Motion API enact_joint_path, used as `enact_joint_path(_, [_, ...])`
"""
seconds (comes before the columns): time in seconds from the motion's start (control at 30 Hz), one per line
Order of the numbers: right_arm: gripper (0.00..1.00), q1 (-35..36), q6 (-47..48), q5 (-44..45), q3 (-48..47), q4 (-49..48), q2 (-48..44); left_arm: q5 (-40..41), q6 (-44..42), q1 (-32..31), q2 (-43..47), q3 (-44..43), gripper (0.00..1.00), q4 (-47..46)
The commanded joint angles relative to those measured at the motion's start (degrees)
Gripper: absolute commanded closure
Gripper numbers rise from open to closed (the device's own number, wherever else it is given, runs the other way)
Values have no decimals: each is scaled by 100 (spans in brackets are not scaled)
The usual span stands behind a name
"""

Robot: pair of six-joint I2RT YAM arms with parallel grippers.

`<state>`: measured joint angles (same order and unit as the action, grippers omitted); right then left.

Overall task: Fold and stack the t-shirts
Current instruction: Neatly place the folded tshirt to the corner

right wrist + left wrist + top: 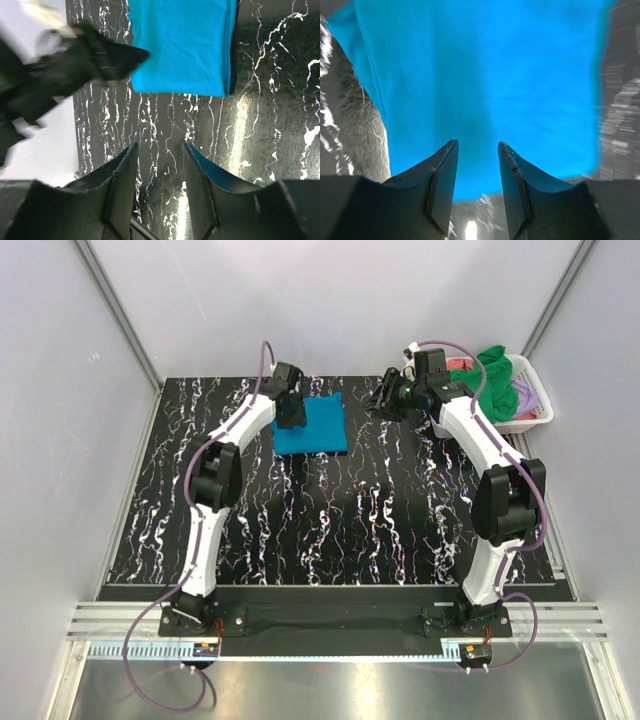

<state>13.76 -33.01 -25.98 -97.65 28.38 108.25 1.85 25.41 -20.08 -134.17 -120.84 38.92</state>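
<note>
A teal-blue t-shirt point(313, 426) lies folded into a flat rectangle at the back middle of the black marbled table. It fills the left wrist view as the teal-blue t-shirt point(490, 85) and shows in the right wrist view as the teal-blue t-shirt point(182, 45). My left gripper point(291, 418) hangs over its left edge, open, nothing between the fingers point(442, 180). My right gripper point(381, 403) is to the right of the shirt, apart from it, open and empty over bare table. More t-shirts, a green one point(497, 380), a coral one and a lilac one, are heaped in the basket.
A white lattice basket point(535, 412) stands at the back right corner, behind the right arm. Grey walls close the table on three sides. The left arm point(60, 65) shows blurred in the right wrist view, beside the shirt.
</note>
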Motion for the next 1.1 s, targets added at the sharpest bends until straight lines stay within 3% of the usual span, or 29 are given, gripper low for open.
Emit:
enact_joint_path(0.0, [51,-14,67,31,-316,-96,-120,307,-229,74,-329,-89,57,72])
enact_joint_path(0.53, [51,-14,14,-13,-71,-210,-216,729,-247,1497,-233,333,58,406])
enact_joint_path(0.8, [51,-5,-3,-13,44,-263,-216,1019,-695,2251,-189,324,57,468])
enact_joint_path(1.07, [51,-5,67,31,97,-254,-251,1081,-1187,2991,-320,-385,56,423])
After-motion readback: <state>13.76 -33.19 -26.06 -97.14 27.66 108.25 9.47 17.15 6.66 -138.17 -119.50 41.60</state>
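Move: The folded t-shirt lies right under the left gripper, its middle about 6 cm below, 4 cm to the right and 2 cm farther out. The table's far-left corner is roughly 41 cm to that gripper's left and 17 cm ahead, while the right gripper's tips hang some 20 cm to its right, 6 cm back and 13 cm higher. From the right gripper, the t-shirt is about 17 cm left, 8 cm ahead and 18 cm below. Lower the left gripper about 5 cm until its part-open fingertips press down on the near-left part of the folded t-shirt, then, staying at that height, drag the shirt some 29 cm left towards the table's far-left corner. Let the hand turn about 25 degrees counter-clockwise on the way; keep the finger opening as it is and the tips on the cloth. ##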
